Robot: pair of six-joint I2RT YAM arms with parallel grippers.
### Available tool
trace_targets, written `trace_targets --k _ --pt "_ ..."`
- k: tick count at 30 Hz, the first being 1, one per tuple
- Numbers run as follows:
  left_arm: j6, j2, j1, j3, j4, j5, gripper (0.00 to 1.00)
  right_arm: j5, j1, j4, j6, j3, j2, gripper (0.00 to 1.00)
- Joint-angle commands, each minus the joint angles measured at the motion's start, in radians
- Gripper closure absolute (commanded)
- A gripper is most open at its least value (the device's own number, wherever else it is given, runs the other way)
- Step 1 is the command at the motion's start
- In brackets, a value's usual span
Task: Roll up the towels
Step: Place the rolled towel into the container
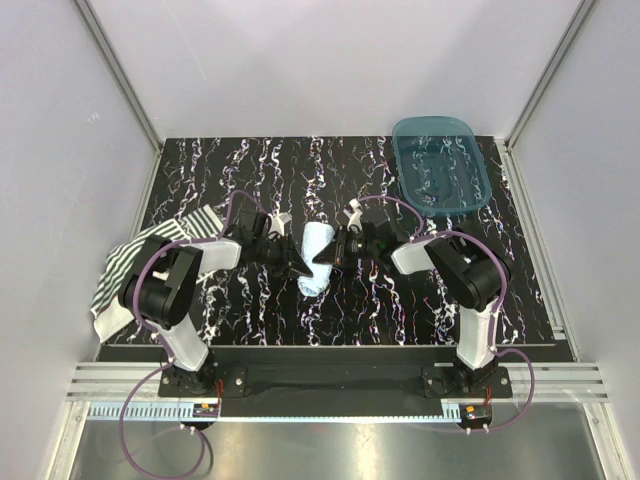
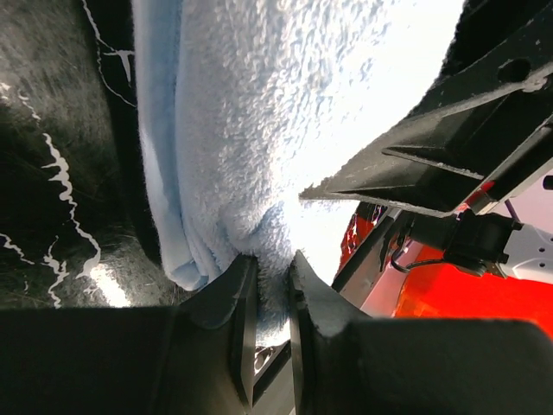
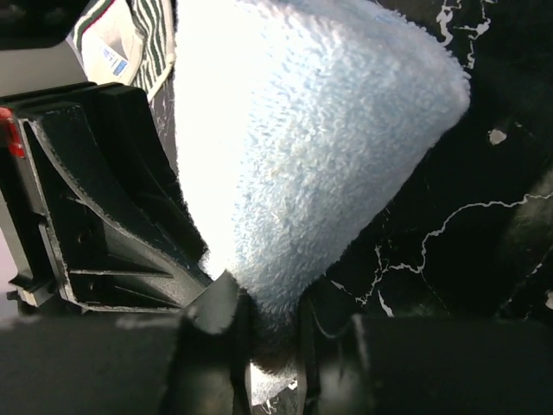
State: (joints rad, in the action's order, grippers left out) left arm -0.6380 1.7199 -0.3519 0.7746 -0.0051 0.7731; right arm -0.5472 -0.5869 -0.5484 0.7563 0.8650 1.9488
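Observation:
The light blue towel (image 1: 316,256) lies as a loose roll in the middle of the black marbled table (image 1: 400,310). From the left, my left gripper (image 1: 298,268) is shut on an edge of this towel (image 2: 259,130); cloth is pinched between its jaws (image 2: 272,270). My right gripper (image 1: 327,258) comes from the right, and its jaws (image 3: 268,311) are shut on a fold of the blue towel (image 3: 311,147). The two grippers nearly touch at the roll. The green-and-white striped towel (image 1: 122,268) hangs over the table's left edge under the left arm, and its corner (image 3: 143,35) shows in the right wrist view.
A translucent teal tub (image 1: 440,165) stands at the back right of the table. Grey walls with metal frame rails close in the left, back and right sides. The right gripper's fingers (image 2: 415,173) fill the right of the left wrist view.

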Motion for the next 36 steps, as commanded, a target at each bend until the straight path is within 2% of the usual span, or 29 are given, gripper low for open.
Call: trace_targets --k 1,2,4,5,7,8,10,14,20,27,33,36 --pt "0.024 -0.003 0.007 0.025 -0.056 -0.061 0.76 -0.030 -0.005 -0.064 0.020 0.017 -0.004 0.90" --pt "0.029 -0.016 0.007 0.028 -0.070 -0.064 0.71 -0.028 -0.007 -0.062 0.023 0.020 -0.019 0.99" --pt "0.043 -0.072 0.007 0.049 -0.125 -0.081 0.59 -0.014 -0.005 -0.015 0.023 0.034 -0.039 1.00" --pt "0.050 -0.101 0.007 0.058 -0.153 -0.092 0.48 -0.004 -0.004 0.020 0.017 0.066 -0.062 1.00" --pt "0.083 -0.205 0.005 0.103 -0.243 -0.132 0.41 0.036 0.002 0.141 -0.009 0.106 -0.086 1.00" --pt "0.101 -0.242 0.005 0.127 -0.328 -0.156 0.32 0.049 0.007 0.175 -0.014 0.142 -0.111 1.00" --pt "0.156 -0.339 0.007 0.202 -0.413 -0.233 0.26 0.072 0.039 0.269 -0.028 0.184 -0.135 1.00" --pt "0.233 -0.463 0.007 0.279 -0.596 -0.379 0.25 0.116 0.117 0.433 -0.067 0.353 -0.177 1.00" --pt "0.299 -0.680 0.007 0.218 -0.659 -0.555 0.25 0.156 0.289 0.625 -0.084 0.587 -0.151 1.00" --pt "0.302 -0.955 0.007 0.102 -0.632 -0.675 0.25 0.222 0.504 0.559 0.055 0.715 -0.079 1.00" --pt "0.302 -1.114 0.007 -0.001 -0.572 -0.739 0.24 0.270 0.613 0.521 0.103 0.842 0.073 1.00" --pt "0.308 -1.141 0.007 0.000 -0.572 -0.759 0.23 0.297 0.641 0.519 0.115 0.904 0.154 1.00"
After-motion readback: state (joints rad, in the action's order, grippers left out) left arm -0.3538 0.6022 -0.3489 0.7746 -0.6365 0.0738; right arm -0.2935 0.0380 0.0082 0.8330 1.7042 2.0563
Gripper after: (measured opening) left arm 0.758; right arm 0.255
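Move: The right hand grips the rolled towel, whose middle is about 2 cm to its left; the blue container it goes to lies about 28 cm ahead and 34 cm to the right, roughly level in height. The left hand also grips the rolled towel; from it the container is some 31 cm ahead and 38 cm right, and the striped towel about 37 cm left, 2 cm ahead and slightly below. Left lets go, rising leftward; right lifts the rolled towel about 30 cm forward and right over the container. ##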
